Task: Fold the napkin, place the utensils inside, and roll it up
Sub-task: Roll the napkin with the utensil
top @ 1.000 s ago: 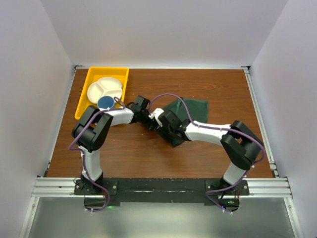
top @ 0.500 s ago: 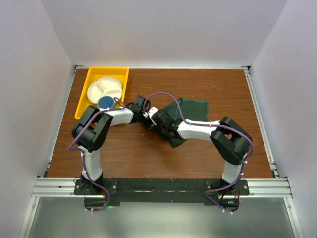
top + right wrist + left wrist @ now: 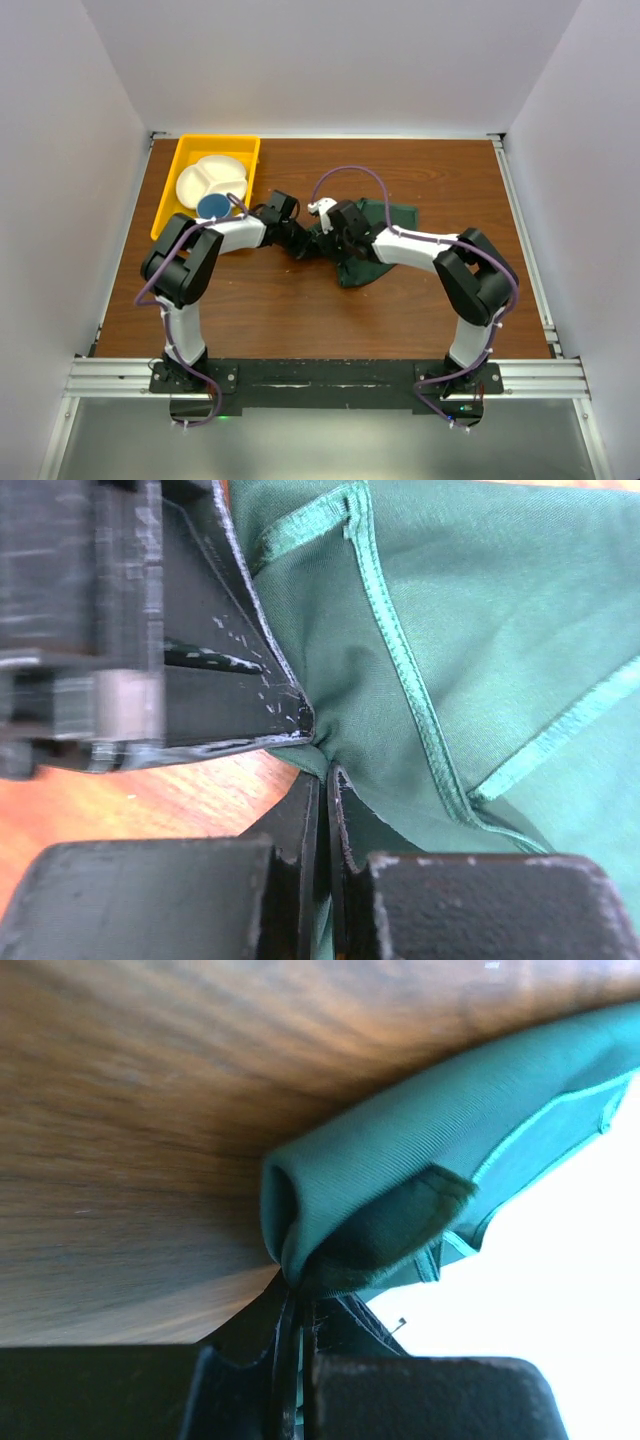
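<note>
The dark green napkin (image 3: 398,216) lies crumpled on the wooden table right of centre. Both grippers meet at its left end. My left gripper (image 3: 304,246) is shut on a bunched fold of the napkin (image 3: 430,1130), its jaws pinched together at the cloth (image 3: 295,1285). My right gripper (image 3: 327,238) is shut on the napkin (image 3: 480,630) right beside it, its tips (image 3: 325,768) almost touching the left gripper's finger (image 3: 210,695). The pinched cloth is raised slightly off the wood. The utensils are out of view.
A yellow tray (image 3: 185,156) stands at the back left, holding a white divided plate (image 3: 212,178) and a blue cup (image 3: 212,206). White walls close in the table on three sides. A metal rail (image 3: 320,378) runs along the near edge.
My right gripper has moved toward the left gripper and has closed on the napkin. The cloth has bunched up more. The left gripper has kept its grip.
</note>
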Action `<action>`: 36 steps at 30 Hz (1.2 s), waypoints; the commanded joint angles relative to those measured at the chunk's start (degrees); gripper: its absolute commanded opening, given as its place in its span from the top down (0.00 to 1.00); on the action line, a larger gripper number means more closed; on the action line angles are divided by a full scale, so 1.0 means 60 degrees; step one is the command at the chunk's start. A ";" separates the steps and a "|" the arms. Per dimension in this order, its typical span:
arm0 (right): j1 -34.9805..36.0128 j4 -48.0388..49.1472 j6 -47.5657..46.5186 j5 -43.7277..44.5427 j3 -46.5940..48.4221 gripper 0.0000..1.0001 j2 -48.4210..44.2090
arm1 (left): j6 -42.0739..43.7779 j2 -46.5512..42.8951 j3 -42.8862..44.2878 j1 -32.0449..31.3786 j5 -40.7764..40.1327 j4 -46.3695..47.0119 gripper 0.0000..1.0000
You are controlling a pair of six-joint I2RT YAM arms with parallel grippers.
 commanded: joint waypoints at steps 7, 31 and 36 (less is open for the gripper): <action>-0.2024 -0.0930 0.0757 -0.5916 0.0200 1.00 0.1005 | 0.2891 -0.1342 0.0628 0.0244 -0.0127 0.0110 0.53; -0.4267 0.3130 0.4465 -0.8366 -0.2350 1.00 0.1987 | 0.3509 -0.1125 0.0203 -0.0283 -0.0583 -0.0711 0.14; -0.4281 0.2502 0.3720 -0.8249 -0.2043 1.00 0.1943 | 0.3128 -0.0613 0.0364 -0.0415 -0.0976 -0.0754 0.13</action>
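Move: The napkin's rolled left end is still pinched in the shut left fingers, its middle about 2 cm to their right and 1 cm lower. The same end lies some 4 cm left of the right hand, level fore and aft and about 1 cm lower; the right fingers keep hold of the roll. From the right hand, the unrolled part lies about 10 cm right, 3 cm ahead and 2 cm below. The blue cup stands roughly 22 cm left and 9 cm ahead of the left hand. Let go of the napkin's rolled end with the left gripper, lift it about 8 cm, then bring it back down and slightly back, opening wide so its fingers straddle the napkin's corner. Keep the right fingers shut on the roll and turn that wrist some 60 degrees until they point mostly left, drawing the roll about 4 cm right and back and slightly down. ##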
